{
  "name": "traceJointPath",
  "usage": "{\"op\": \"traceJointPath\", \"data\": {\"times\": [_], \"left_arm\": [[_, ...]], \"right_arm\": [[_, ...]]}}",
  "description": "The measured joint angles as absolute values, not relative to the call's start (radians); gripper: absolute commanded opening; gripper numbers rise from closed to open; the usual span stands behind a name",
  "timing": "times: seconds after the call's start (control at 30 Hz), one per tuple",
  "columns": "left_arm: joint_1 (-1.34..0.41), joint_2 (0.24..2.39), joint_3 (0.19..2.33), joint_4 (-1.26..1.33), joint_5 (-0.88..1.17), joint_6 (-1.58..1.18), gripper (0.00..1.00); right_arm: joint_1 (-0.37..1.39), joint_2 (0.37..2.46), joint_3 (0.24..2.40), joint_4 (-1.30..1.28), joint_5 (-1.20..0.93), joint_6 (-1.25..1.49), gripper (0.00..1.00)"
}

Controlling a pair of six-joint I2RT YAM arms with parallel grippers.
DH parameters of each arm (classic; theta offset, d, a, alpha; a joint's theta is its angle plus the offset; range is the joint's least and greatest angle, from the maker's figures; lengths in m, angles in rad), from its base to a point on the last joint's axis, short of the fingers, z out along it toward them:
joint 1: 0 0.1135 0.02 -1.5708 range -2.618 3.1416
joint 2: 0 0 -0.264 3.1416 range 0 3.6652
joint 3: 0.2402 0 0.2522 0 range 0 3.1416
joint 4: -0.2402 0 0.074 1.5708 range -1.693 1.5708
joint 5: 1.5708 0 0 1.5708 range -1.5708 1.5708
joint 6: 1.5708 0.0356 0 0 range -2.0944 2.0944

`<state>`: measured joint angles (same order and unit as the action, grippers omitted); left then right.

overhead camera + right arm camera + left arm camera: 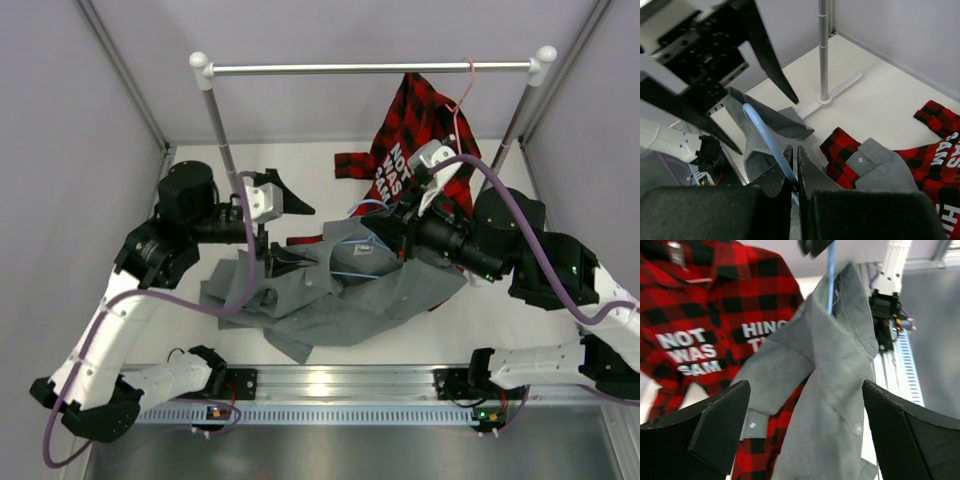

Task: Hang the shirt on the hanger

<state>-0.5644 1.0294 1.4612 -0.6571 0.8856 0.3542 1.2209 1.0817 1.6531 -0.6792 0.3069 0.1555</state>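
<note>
The grey shirt (350, 310) lies crumpled mid-table, with part of it lifted. My right gripper (392, 232) is shut on the thin light-blue hanger (355, 273), whose wire runs into the shirt's collar area. In the right wrist view the fingers (782, 170) pinch the hanger (765, 137) above grey shirt folds (757, 150). My left gripper (285, 262) is open beside the shirt's left part. In the left wrist view the shirt (830, 390) hangs from the hanger (831, 275), framed by the wide-spread fingers (715, 425), which hold nothing.
A red-and-black plaid shirt (415, 140) with white lettering hangs on a pink hanger (468, 85) from the rack rail (370, 68), and its hem reaches the table behind the grey shirt. Rack posts (222, 140) stand at the back left and right. Grey walls enclose the table.
</note>
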Motion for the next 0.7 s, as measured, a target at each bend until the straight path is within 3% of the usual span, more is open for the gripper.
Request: {"op": "traceJointPath", "data": {"times": [0.07, 0.1, 0.23, 0.3, 0.33, 0.7], "left_arm": [[-0.564, 1.074, 1.46, -0.678, 0.922, 0.376, 0.91], [-0.564, 1.094, 1.46, -0.686, 0.943, 0.384, 0.78], [-0.564, 1.14, 1.46, -0.723, 1.015, 0.403, 0.63], [-0.564, 1.146, 1.46, -0.734, 1.043, 0.405, 0.47], [-0.564, 1.146, 1.46, -0.737, 1.06, 0.407, 0.0], [-0.565, 1.152, 1.454, -0.767, 1.081, 0.426, 0.0]], "right_arm": [[1.221, 1.071, 1.647, -0.68, 0.28, 0.149, 0.0], [1.221, 1.067, 1.645, -0.679, 0.266, 0.143, 0.0], [1.221, 1.06, 1.641, -0.68, 0.222, 0.123, 0.0], [1.221, 1.059, 1.634, -0.679, 0.214, 0.117, 0.0], [1.221, 1.058, 1.629, -0.679, 0.213, 0.115, 0.0], [1.221, 1.024, 1.575, -0.665, 0.181, 0.113, 0.0]]}}
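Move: The grey shirt's upright fold by its left shoulder lies about 4 cm below the open left hand, some 2 cm to its right and 1 cm back. The blue hanger is roughly 8 cm to that hand's right and 2 cm back, nearly level with it; the red plaid shirt is far below, about 20 cm right and 10 cm ahead. From the right hand, already holding the hanger, the fold is some 7 cm left, 3 cm back and 7 cm below. Left hand sinks about 4 cm and pinches the grey shirt's fold while the right draws the hanger 2 cm back. ##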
